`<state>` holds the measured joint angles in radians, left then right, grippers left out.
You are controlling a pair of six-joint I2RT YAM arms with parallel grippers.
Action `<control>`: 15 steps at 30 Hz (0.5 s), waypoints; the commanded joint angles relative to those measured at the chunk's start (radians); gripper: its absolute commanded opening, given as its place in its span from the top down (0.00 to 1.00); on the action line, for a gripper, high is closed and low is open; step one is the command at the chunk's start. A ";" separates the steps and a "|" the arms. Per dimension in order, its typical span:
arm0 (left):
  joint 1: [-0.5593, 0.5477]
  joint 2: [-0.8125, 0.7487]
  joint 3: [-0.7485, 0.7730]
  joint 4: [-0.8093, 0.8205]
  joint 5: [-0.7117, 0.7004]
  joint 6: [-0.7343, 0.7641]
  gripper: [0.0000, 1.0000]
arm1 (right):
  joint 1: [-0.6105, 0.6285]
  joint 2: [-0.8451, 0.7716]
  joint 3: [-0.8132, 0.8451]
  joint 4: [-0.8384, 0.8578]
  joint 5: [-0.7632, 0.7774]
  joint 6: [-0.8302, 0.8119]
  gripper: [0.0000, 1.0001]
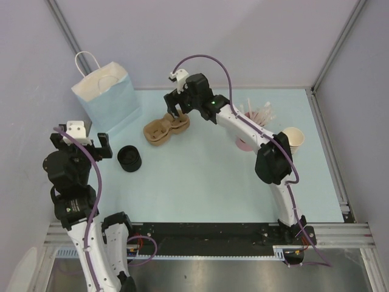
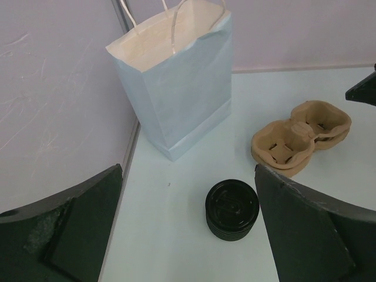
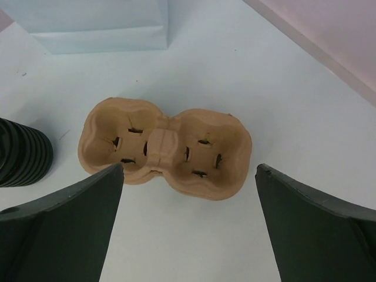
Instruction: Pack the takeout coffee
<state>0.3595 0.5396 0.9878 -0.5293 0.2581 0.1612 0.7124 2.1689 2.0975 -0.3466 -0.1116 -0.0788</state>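
Observation:
The takeout coffee itself is out of view. A stack of black lids (image 1: 129,158) (image 2: 232,208) (image 3: 23,153) stands left of centre. My left gripper (image 1: 80,143) (image 2: 188,176) hangs open just left of the stack and above table height, looking down at it with nothing between its fingers. A tan pulp two-cup carrier (image 1: 165,129) (image 2: 299,138) (image 3: 164,147) lies empty beside a light blue paper bag (image 1: 109,100) (image 2: 176,88). My right gripper (image 1: 176,109) (image 3: 189,170) hovers open above the carrier, apart from it.
A stack of nested tan cups (image 1: 294,140) stands at the right, beside the right arm's elbow. A pink cup of white straws (image 1: 258,115) is half hidden behind that arm. Grey walls close the left, back and right sides.

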 commanded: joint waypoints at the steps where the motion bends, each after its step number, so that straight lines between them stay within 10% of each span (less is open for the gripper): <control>1: 0.041 -0.024 -0.011 0.045 0.069 -0.029 0.01 | 0.001 0.066 0.091 0.002 -0.053 0.048 0.00; 15: 0.087 -0.047 -0.049 0.057 0.158 -0.040 0.00 | -0.007 0.304 0.315 -0.040 -0.037 0.082 0.03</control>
<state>0.4278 0.5026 0.9478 -0.5095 0.3737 0.1463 0.7063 2.4546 2.3394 -0.4004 -0.1658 -0.0002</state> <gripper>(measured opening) 0.994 0.971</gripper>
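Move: Below and to the left of the open right hand lies the brown cup carrier: about 6 cm left, 2 cm ahead and some 12 cm down. The stacked black lids stand roughly 15 cm to the left of the carrier and 14 cm nearer the bases; the paper bag is about 19 cm left of the carrier and 4 cm farther out. From the left hand the carrier is around 24 cm ahead, 22 cm right and 22 cm down. Sinking about 8 cm towards the cup carrier, the right hand also eases some 3 cm left and 3 cm forward, so its fingers come down over the carrier's right-hand pocket. The fingers tip slightly further downward and stay wide open, with no contact to be seen. ##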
